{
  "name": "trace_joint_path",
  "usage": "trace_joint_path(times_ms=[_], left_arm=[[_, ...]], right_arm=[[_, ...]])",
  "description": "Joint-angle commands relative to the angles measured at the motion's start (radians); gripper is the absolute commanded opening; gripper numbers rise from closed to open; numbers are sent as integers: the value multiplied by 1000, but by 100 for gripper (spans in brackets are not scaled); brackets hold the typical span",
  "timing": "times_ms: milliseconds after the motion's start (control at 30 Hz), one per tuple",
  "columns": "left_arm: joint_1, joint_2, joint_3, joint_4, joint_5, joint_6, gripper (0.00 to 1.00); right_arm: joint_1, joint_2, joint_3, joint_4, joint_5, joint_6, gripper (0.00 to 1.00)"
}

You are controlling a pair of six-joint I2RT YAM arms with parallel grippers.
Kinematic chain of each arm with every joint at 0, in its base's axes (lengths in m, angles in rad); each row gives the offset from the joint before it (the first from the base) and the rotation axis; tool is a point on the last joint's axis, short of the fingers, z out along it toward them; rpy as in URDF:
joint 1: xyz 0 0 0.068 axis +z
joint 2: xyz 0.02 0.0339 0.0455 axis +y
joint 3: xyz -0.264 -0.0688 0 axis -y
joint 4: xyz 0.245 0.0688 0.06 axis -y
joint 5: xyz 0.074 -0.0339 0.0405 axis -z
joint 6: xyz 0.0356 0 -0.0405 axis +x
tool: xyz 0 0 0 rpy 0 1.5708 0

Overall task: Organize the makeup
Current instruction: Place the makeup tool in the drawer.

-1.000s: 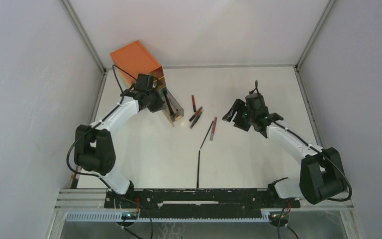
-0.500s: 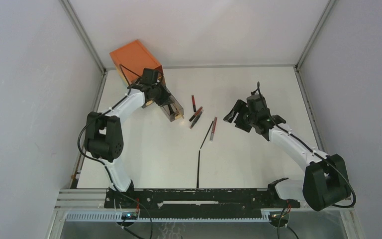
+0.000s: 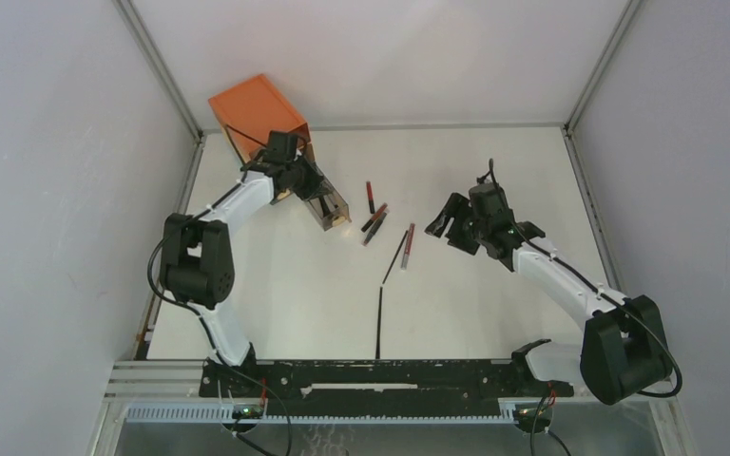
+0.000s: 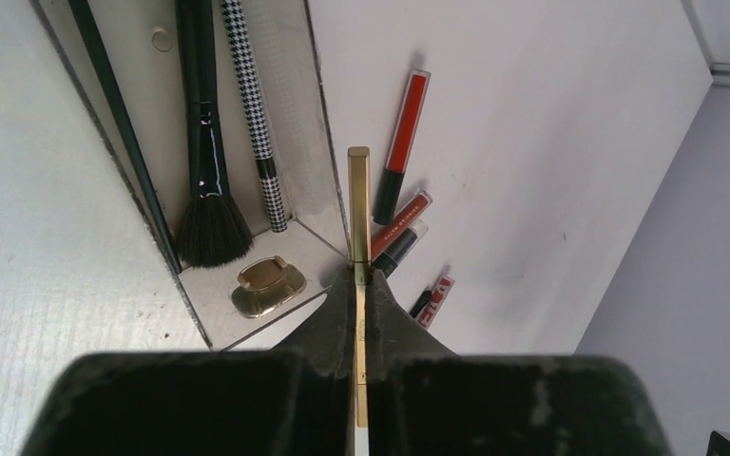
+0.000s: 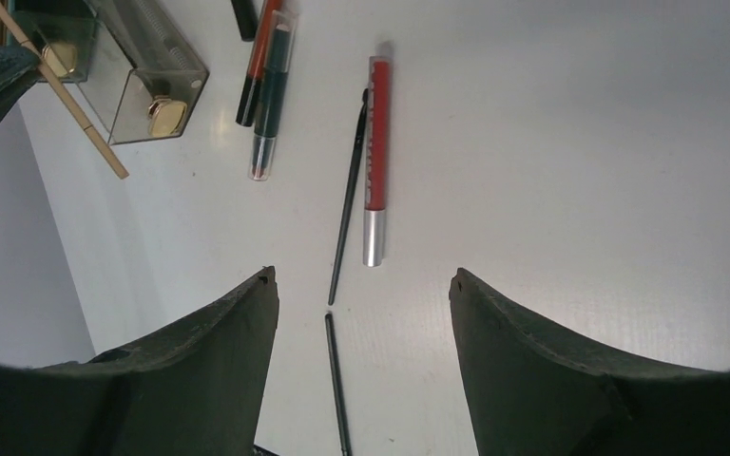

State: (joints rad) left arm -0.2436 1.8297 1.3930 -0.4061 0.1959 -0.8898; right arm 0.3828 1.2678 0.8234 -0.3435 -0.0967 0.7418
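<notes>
My left gripper [image 4: 359, 281] is shut on a thin gold pencil [image 4: 358, 204] that points forward beside the right wall of the clear drawer [image 4: 312, 142]. Inside the drawer lie a black brush [image 4: 204, 190], a houndstooth pencil [image 4: 252, 104] and a thin dark stick [image 4: 119, 123]. My right gripper [image 5: 361, 275] hangs open above the table with nothing between its fingers. Under it are a red tube with a silver cap [image 5: 375, 157] and two thin black pencils [image 5: 347, 199] [image 5: 336, 380]. More red and black makeup sticks [image 3: 374, 223] lie mid-table.
The orange box [image 3: 257, 109] stands at the far left corner with the clear drawer [image 3: 331, 207] pulled out toward the middle; its gold knob [image 4: 268, 285] faces me. A long black pencil [image 3: 379, 323] lies toward the near edge. Grey walls enclose the table.
The left arm has raised its elbow and shifted its wrist slightly toward the far side by the drawer, still holding the pencil. The right arm has barely moved.
</notes>
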Motion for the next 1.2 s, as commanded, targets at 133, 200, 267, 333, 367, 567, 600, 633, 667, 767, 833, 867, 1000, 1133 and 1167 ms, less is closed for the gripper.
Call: trace_joint_path(times_ms=[133,200,267,333,367,567,600,633,667,767,833,867,1000,1133,1167], left_arm=[[26,-150,-33,26,72,39,0],[23,-190,-45,25,115,38,0],[16,-225,-69,29,155,24,0],[4,-254,-102,50,194,7,0],[-1,-268,-125,57,204,-4,0],[-21,-324,-182,67,220,-14,0],[-21,-329,-188,67,220,-13,0],[-20,-331,-194,67,221,-12,0],[-21,-333,-196,66,222,-13,0],[-21,-336,-201,66,223,-12,0],[-21,-340,-201,64,221,-10,0],[-21,-341,-201,64,220,-8,0],[-21,-342,-200,62,221,-5,1],[-20,-350,-185,46,206,29,26],[-16,-356,-174,36,194,45,36]], right_arm=[[115,17,3,364,-320,-117,74],[154,61,3,489,-399,-108,74],[189,112,8,599,-419,-94,74],[217,174,41,664,-438,-82,74],[230,215,72,688,-442,-70,74],[271,366,197,748,-432,-20,75],[271,386,211,758,-433,-9,75],[271,406,222,767,-435,3,74],[271,424,235,771,-437,13,73],[273,481,274,770,-454,37,62],[277,507,296,769,-460,56,48],[278,514,302,769,-460,63,42],[280,532,319,758,-459,79,18],[280,546,359,671,-434,78,0],[280,553,379,639,-433,76,0]])
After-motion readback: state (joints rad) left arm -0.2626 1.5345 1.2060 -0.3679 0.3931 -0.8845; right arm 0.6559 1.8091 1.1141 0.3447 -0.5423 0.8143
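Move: The makeup tool is upright-ish in the left hand's shut fingers, roughly 12 cm ahead of the open right hand, 24 cm to its left and about level with it. The open drawer lies about 5 cm ahead, 2 cm left and 9 cm below the left hand. The tube pair is level with the left hand, 10 cm to its right; the red tube is 5 cm ahead and 8 cm left of the right hand. Both lie some 12 cm down. The makeup tool is drawn up and back about 7 cm each way, slightly right, off the open drawer by the left hand, which then holds still. The right hand sweeps some 22 cm left, rising a little and swinging its fingers round to point left, then shuts on the tool's lower part; the left fingers begin to part. ##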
